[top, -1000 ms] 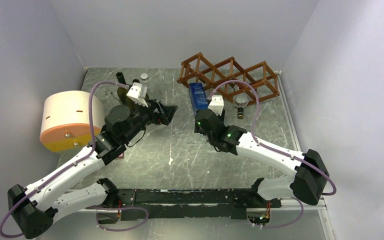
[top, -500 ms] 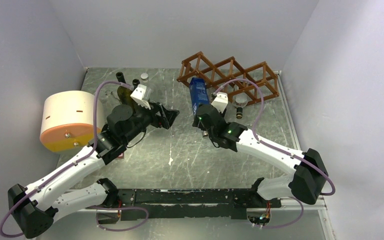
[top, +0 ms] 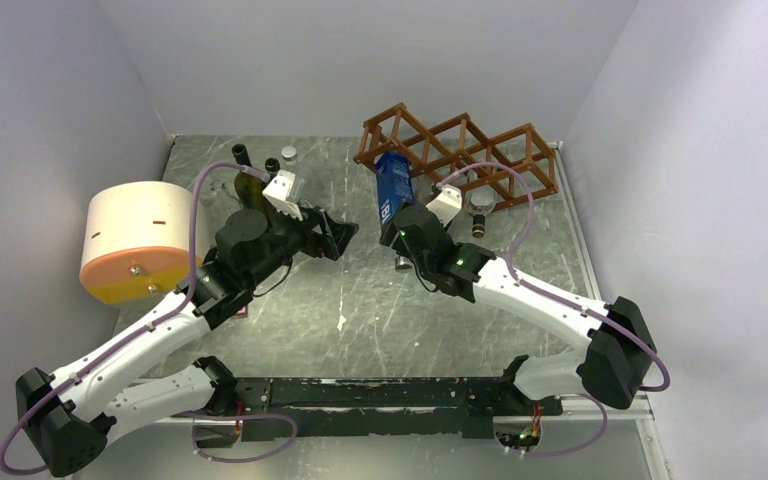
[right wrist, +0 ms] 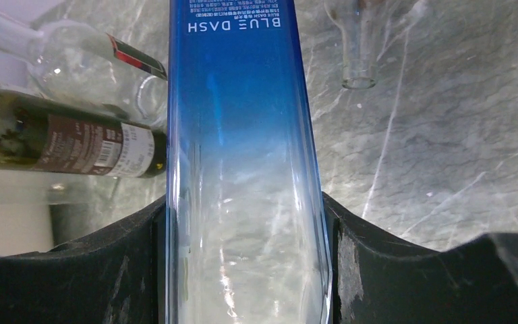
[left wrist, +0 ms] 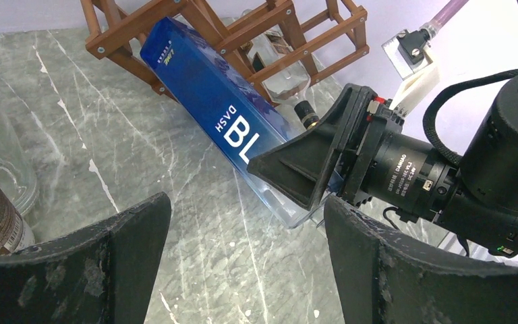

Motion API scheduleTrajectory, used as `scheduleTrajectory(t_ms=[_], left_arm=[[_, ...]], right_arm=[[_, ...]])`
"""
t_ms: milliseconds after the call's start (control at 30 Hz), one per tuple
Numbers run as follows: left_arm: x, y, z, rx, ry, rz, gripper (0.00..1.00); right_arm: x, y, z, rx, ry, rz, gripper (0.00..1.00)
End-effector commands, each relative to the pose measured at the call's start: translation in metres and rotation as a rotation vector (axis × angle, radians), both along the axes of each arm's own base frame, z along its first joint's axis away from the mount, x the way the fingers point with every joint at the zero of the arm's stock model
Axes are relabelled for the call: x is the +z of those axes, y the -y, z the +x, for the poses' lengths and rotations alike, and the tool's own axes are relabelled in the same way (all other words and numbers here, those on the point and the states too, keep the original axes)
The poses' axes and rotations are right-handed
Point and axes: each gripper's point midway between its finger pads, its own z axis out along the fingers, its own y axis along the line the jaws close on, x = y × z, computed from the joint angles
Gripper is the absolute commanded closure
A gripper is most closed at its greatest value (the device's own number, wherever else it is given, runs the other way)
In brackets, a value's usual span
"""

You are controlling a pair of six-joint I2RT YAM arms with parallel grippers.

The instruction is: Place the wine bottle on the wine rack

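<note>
The wine bottle is a square blue bottle marked BLUE DASH, clear toward one end. My right gripper is shut on its clear part, as the right wrist view shows. The bottle is off the table and tilted, its blue end at the left front of the reddish-brown lattice wine rack. In the left wrist view the bottle reaches the rack's lower slats; I cannot tell if it is inside an opening. My left gripper is open and empty, just left of the bottle.
A clear bottle lies in the rack's right part. A dark bottle and clear bottles stand at the back left. A white and orange cylinder sits at the left wall.
My right gripper has carried the blue bottle back toward the rack and tipped it flatter. My left gripper has shifted slightly to the right.
</note>
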Motion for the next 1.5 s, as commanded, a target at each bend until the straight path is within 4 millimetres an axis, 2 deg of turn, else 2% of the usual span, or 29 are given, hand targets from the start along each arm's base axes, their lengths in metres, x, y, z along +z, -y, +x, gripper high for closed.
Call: scheduleTrajectory(t_ms=[0, 67, 367, 500, 700, 900, 1100, 1467], left_arm=[[0.021, 0.000, -0.002, -0.009, 0.032, -0.031, 0.13], [0.020, 0.000, -0.002, -0.009, 0.031, -0.027, 0.13], [0.018, -0.003, -0.001, 0.004, 0.028, -0.017, 0.13], [0.017, -0.004, -0.001, 0.005, 0.026, -0.014, 0.13], [0.018, -0.007, -0.002, 0.012, 0.030, -0.013, 0.13], [0.018, -0.008, -0.003, 0.014, 0.033, -0.007, 0.13], [0.016, -0.011, -0.001, 0.029, 0.030, 0.010, 0.13], [0.017, -0.011, -0.001, 0.030, 0.034, 0.013, 0.13]], right_arm=[[0.092, -0.001, 0.037, -0.205, 0.257, 0.342, 1.00], [0.094, -0.002, 0.042, -0.222, 0.268, 0.368, 1.00], [0.078, -0.016, 0.055, -0.247, 0.256, 0.412, 1.00], [0.082, -0.018, 0.063, -0.249, 0.303, 0.405, 1.00], [0.072, -0.015, 0.080, -0.261, 0.324, 0.365, 1.00], [0.066, -0.005, 0.103, -0.306, 0.378, 0.322, 1.00], [0.071, -0.003, 0.119, -0.290, 0.430, 0.295, 1.00], [0.061, 0.003, 0.148, -0.344, 0.348, 0.301, 1.00]])
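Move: My right hand holds the wine bottle level, bottom end foremost. The rack's left cell, where it is going, lies about 22 cm ahead of that hand, barely 1 cm left and some 5 cm lower. A clear bottle lies roughly 18 cm ahead and 7 cm right, and another with a black-capped neck about 17 cm ahead and 18 cm right, both around 14 cm lower. From my idle left hand the cell is some 28 cm ahead, 9 cm right and 15 cm below. I keep my right fingers closed on the wine bottle and slide it bottom first into the rack's left cell, about 11 cm forward. I ease a couple of centimetres left early on, then sink about 3 cm as I push on. Meanwhile the wrist swings some 10 degrees clockwise and levels its downward tilt by about as much, lining the bottle up with the cell. ##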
